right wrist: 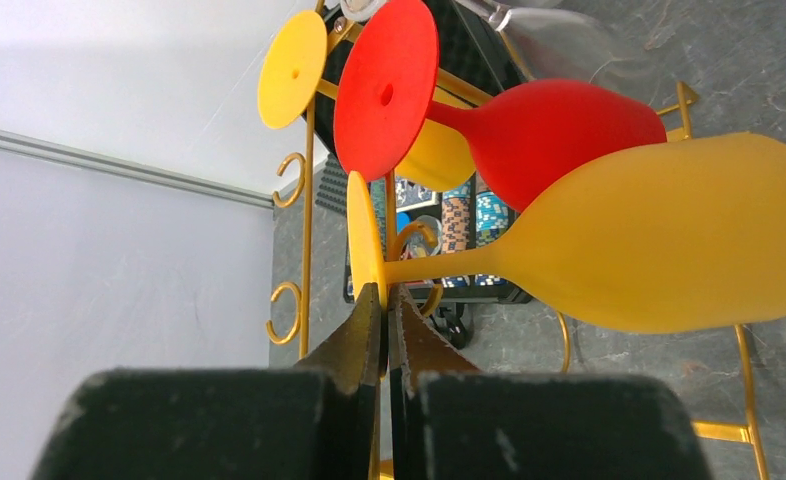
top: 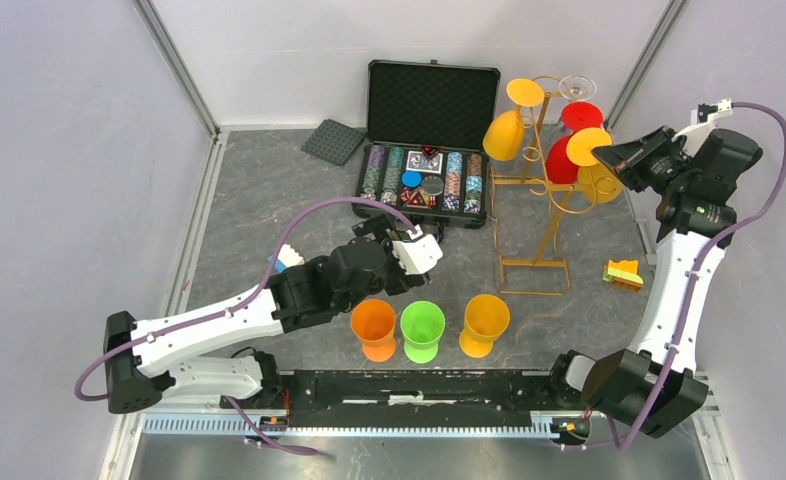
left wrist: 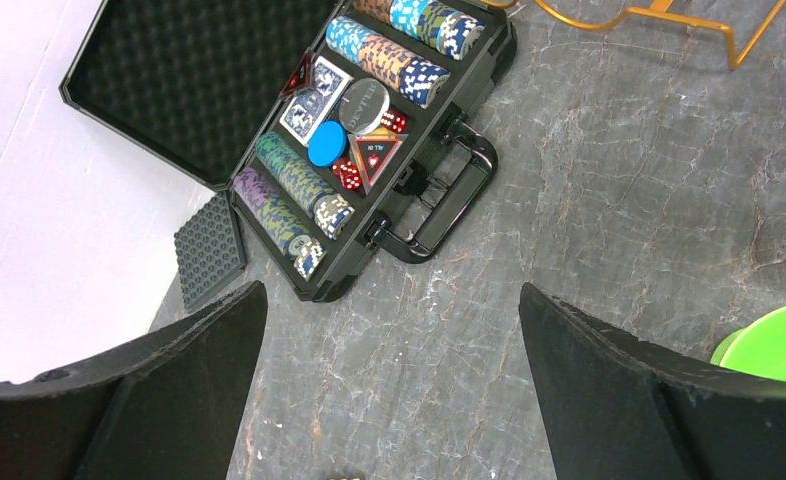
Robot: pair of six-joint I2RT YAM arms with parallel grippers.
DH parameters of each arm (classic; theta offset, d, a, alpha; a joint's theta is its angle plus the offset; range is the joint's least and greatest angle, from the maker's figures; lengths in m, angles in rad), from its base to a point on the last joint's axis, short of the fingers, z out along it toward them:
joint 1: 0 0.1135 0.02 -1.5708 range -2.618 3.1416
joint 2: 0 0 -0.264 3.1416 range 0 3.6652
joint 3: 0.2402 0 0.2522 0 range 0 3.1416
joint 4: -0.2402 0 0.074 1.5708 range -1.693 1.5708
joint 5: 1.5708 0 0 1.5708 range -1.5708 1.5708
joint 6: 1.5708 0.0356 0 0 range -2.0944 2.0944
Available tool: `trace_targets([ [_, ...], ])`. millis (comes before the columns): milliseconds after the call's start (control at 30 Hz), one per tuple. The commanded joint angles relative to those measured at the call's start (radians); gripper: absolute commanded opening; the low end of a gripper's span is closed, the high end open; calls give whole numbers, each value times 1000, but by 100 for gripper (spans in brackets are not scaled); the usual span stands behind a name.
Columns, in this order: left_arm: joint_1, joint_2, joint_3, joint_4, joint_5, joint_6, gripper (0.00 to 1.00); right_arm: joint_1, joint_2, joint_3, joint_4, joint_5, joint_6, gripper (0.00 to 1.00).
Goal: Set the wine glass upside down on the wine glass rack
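Note:
The gold wire wine glass rack (top: 535,215) stands right of centre. A yellow wine glass (top: 601,183) hangs upside down at the rack's top rail, and my right gripper (top: 609,155) is shut on the thin edge of its foot. In the right wrist view the fingers pinch the foot disc (right wrist: 365,240), and the bowl (right wrist: 659,235) points right beside the rack rail (right wrist: 307,200). A red glass (right wrist: 559,125) and another yellow glass (top: 504,133) hang upside down on the rack. My left gripper (top: 414,250) is open and empty, well above the table (left wrist: 439,380).
Orange (top: 374,328), green (top: 422,330) and amber (top: 485,323) glasses stand upright near the front edge. An open black case of poker chips (top: 424,175) lies behind the left gripper. A foam pad (top: 333,141) sits beside it. A small yellow block (top: 622,272) lies right of the rack.

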Motion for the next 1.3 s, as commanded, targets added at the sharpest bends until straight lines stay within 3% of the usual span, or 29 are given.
trace_targets([
  [0, -1, -2, 15, 35, -14, -38, 100, 4, -22, 4, 67, -37, 12, 0],
  [233, -1, 13, 29, 41, -17, -41, 100, 4, -40, -14, 5, -27, -73, 26],
  [633, -1, 55, 107, 20, -30, -59, 100, 4, 11, 204, -258, 107, -339, 63],
  [767, 2, 71, 158, 0, -12, -90, 100, 4, 10, 223, -294, 145, -382, 70],
  [933, 15, 82, 251, -117, 115, -184, 100, 4, 16, 283, -336, 191, -430, 80],
  [1167, 68, 100, 370, -383, 372, -362, 100, 4, 68, 463, -416, 219, -464, 85],
  [1267, 94, 135, 439, -545, 415, -482, 100, 4, 69, 484, -418, 239, -470, 87],
])
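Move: The yellow wine glass's foot is already pinched in the right hand at the rack's hook, its middle some 9 cm below and 2 cm back and right. The red glass hangs about 5 cm ahead and 3 left, the other hung yellow glass about 9 ahead and 12 left, both middles equally low. From the left hand, empty and open, the green glass stands roughly 17 cm back, 1 right and 16 below, the orange one 8 cm left of the hand at that depth. The yellow wine glass is let go by its foot as the right fingers open wide; the hand backs away from the rack to its right by some 3 cm, rolling about 25 degrees so its left side dips, then rises about 5 cm clear. The left hand, still open and empty, first sinks slightly, then lifts about 5 cm while shifting right, drawing back and tipping its fingers down at the end. ##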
